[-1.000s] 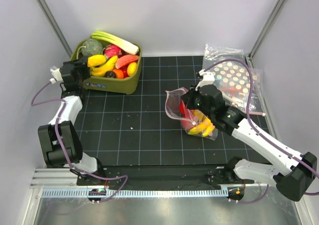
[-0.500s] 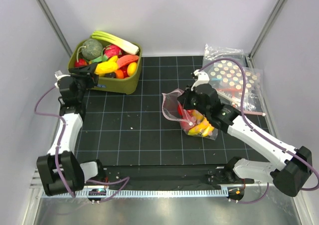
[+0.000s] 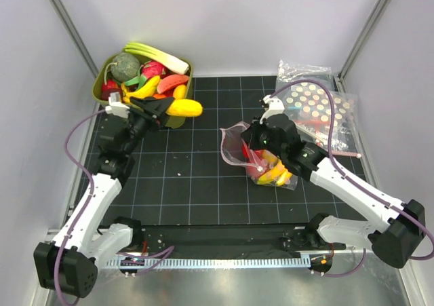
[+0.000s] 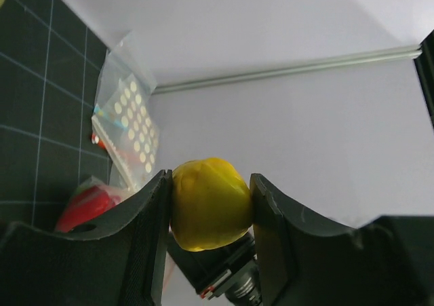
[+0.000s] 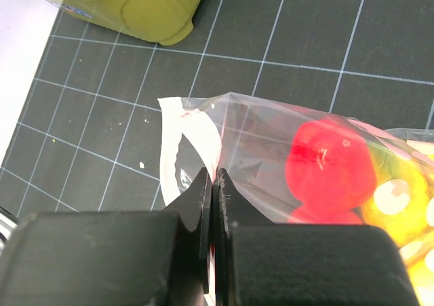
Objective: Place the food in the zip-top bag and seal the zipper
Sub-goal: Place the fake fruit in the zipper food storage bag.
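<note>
My left gripper (image 4: 210,178) is shut on the orange-yellow fruit (image 4: 209,203), held in the air just right of the bin; from above, the fruit (image 3: 184,107) sticks out past the fingers. The zip-top bag (image 3: 239,142) lies on the mat mid-right with its mouth toward the left. Inside it are the yellow banana bunch (image 3: 274,174) and the round red fruit (image 5: 330,162). My right gripper (image 5: 215,177) is shut on the bag's upper mouth edge, holding it raised. The pinkish zipper (image 5: 171,150) curls along that edge.
An olive-green bin (image 3: 190,69) full of toy produce stands at the back left, right behind my left gripper. Larger clear bags with coloured dots (image 3: 319,106) lie at the back right. White walls close in the black gridded mat (image 3: 196,170) on three sides.
My left arm has swung from the bin's left side out to its right front, carrying the orange-yellow fruit. My right gripper shifted slightly left with the bag's edge.
</note>
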Controlling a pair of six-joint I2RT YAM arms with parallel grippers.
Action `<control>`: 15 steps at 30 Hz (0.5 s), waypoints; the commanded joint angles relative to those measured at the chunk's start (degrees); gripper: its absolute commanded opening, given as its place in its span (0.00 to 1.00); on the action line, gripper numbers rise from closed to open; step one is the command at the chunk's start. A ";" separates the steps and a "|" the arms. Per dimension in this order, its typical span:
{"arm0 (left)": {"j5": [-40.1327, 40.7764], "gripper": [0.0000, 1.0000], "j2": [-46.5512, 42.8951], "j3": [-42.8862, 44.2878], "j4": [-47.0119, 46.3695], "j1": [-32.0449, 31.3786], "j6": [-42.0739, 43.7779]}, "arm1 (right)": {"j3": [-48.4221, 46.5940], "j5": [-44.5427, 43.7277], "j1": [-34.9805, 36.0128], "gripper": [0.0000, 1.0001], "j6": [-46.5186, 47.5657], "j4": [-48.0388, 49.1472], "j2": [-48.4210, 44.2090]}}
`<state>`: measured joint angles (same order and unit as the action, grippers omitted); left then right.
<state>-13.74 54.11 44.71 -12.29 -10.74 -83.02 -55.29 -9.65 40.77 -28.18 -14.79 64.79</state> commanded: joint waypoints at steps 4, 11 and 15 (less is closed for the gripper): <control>8.55 0.02 1.08 -1.03 -0.62 -12.71 6.90 | -1.93 -0.28 0.27 0.01 -0.11 1.25 -4.32; 13.30 0.02 7.85 2.13 -2.73 -22.12 12.88 | -2.89 -1.51 0.18 0.01 -0.82 0.46 -6.78; 16.63 0.01 10.84 4.06 -3.88 -26.60 17.35 | -4.12 -0.29 0.18 0.01 -2.05 -0.15 -7.05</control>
<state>-1.50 64.05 44.99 -12.03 -34.92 -71.40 -55.86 -10.35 40.75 -28.86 -16.43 59.53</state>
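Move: To the left hand's right and a little back, about 21 cm right, 5 cm back and 16 cm down, is the open bag mouth its yellow squash is bound for. The red pepper in the bag sits some 6 cm farther right than the mouth and 10 cm lower. The food bin is about 16 cm ahead of the left hand, 8 cm left and 25 cm down. From the right hand, the mouth lies 4 cm left, 1 cm back and 5 cm below. Sweeping some 12 cm to the right while sinking about 7 cm and easing slightly back, the left hand carries the still-gripped squash away from the bin to the bag mouth, turning about 10 degrees clockwise and rolling its left side up. The right hand keeps the rim pinched and rises about 3 cm with it. ##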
